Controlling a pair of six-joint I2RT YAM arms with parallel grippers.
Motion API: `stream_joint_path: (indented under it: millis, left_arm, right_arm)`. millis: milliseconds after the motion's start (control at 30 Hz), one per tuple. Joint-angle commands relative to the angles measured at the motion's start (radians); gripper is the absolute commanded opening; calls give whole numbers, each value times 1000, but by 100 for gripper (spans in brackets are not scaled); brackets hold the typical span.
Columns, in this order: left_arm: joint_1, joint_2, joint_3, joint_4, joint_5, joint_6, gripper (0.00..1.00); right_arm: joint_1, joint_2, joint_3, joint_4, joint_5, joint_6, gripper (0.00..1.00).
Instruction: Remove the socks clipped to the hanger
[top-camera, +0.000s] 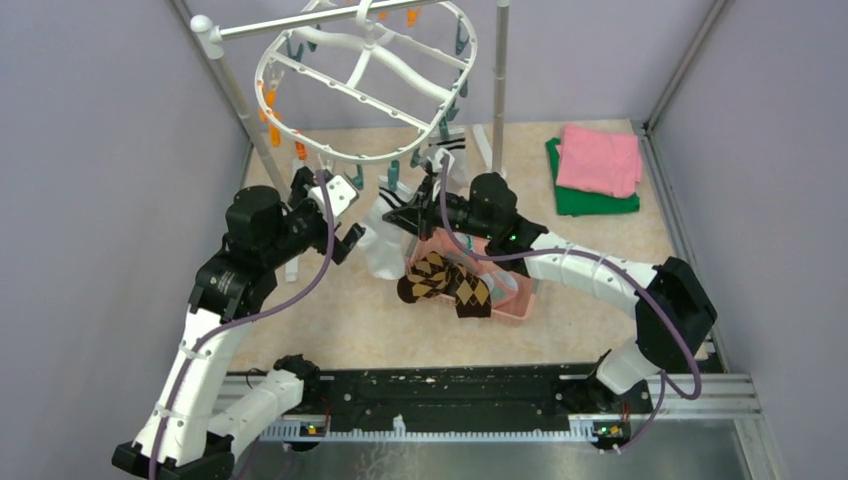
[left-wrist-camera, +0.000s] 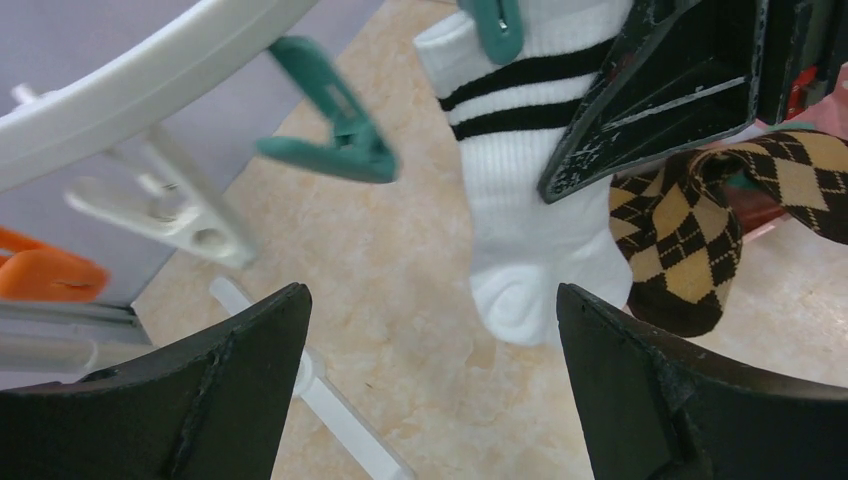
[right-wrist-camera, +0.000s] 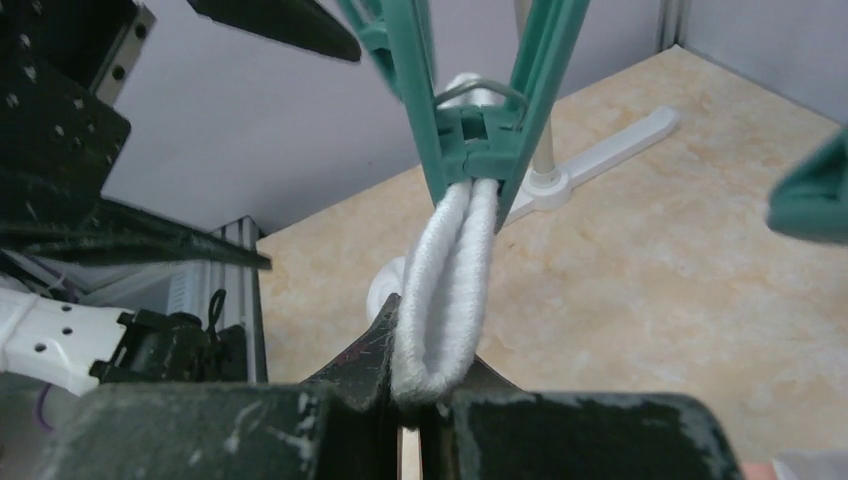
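Observation:
The white oval hanger (top-camera: 365, 80) hangs at the top, rimmed with orange and teal clips. A white sock with black stripes (top-camera: 385, 245) hangs from a teal clip (right-wrist-camera: 470, 130). My right gripper (top-camera: 425, 195) is shut on its folded edge (right-wrist-camera: 450, 290), just below the clip. My left gripper (top-camera: 345, 212) is open and empty, left of that sock (left-wrist-camera: 520, 200) and not touching it. A second striped sock (top-camera: 447, 150) hangs further back. Brown-and-black diamond socks (top-camera: 445, 280) lie in a pink basket (top-camera: 505, 305).
The metal-and-white pole stand (top-camera: 500, 80) holds the hanger; its white foot (left-wrist-camera: 320, 390) lies on the table under my left gripper. Folded pink and green cloths (top-camera: 597, 170) sit at the back right. Grey walls close in both sides.

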Motion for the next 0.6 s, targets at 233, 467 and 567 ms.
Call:
stream_joint_path:
  millis: [233,467,567]
  left_arm:
    - [0,-45,-72,-71,143,15,99]
    - [2,-97,-185,105,17,-51,99]
    - [1,-100,-216,170,-31,-70,99]
  right_arm:
    - [103,144,270,-51,282,150,0]
    - [125,200,336,-15,290,334,0]
    - [133,199,332,-18,321,403,0]
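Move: The white sock, its cuff pinched in the right fingers, has its middle about 7 cm below that hand and 2 cm left; its teal clip sits 4 cm above the hand, 2 cm farther out and 1 cm left. The open left gripper is roughly 12 cm left of the right hand, 3 cm back and 3 cm higher. From the left hand, the sock's middle lies about 10 cm right, 3 cm ahead and 10 cm below. Still pinching the white cuff, the right hand goes left 7 cm and up; the open left sinks 5. ##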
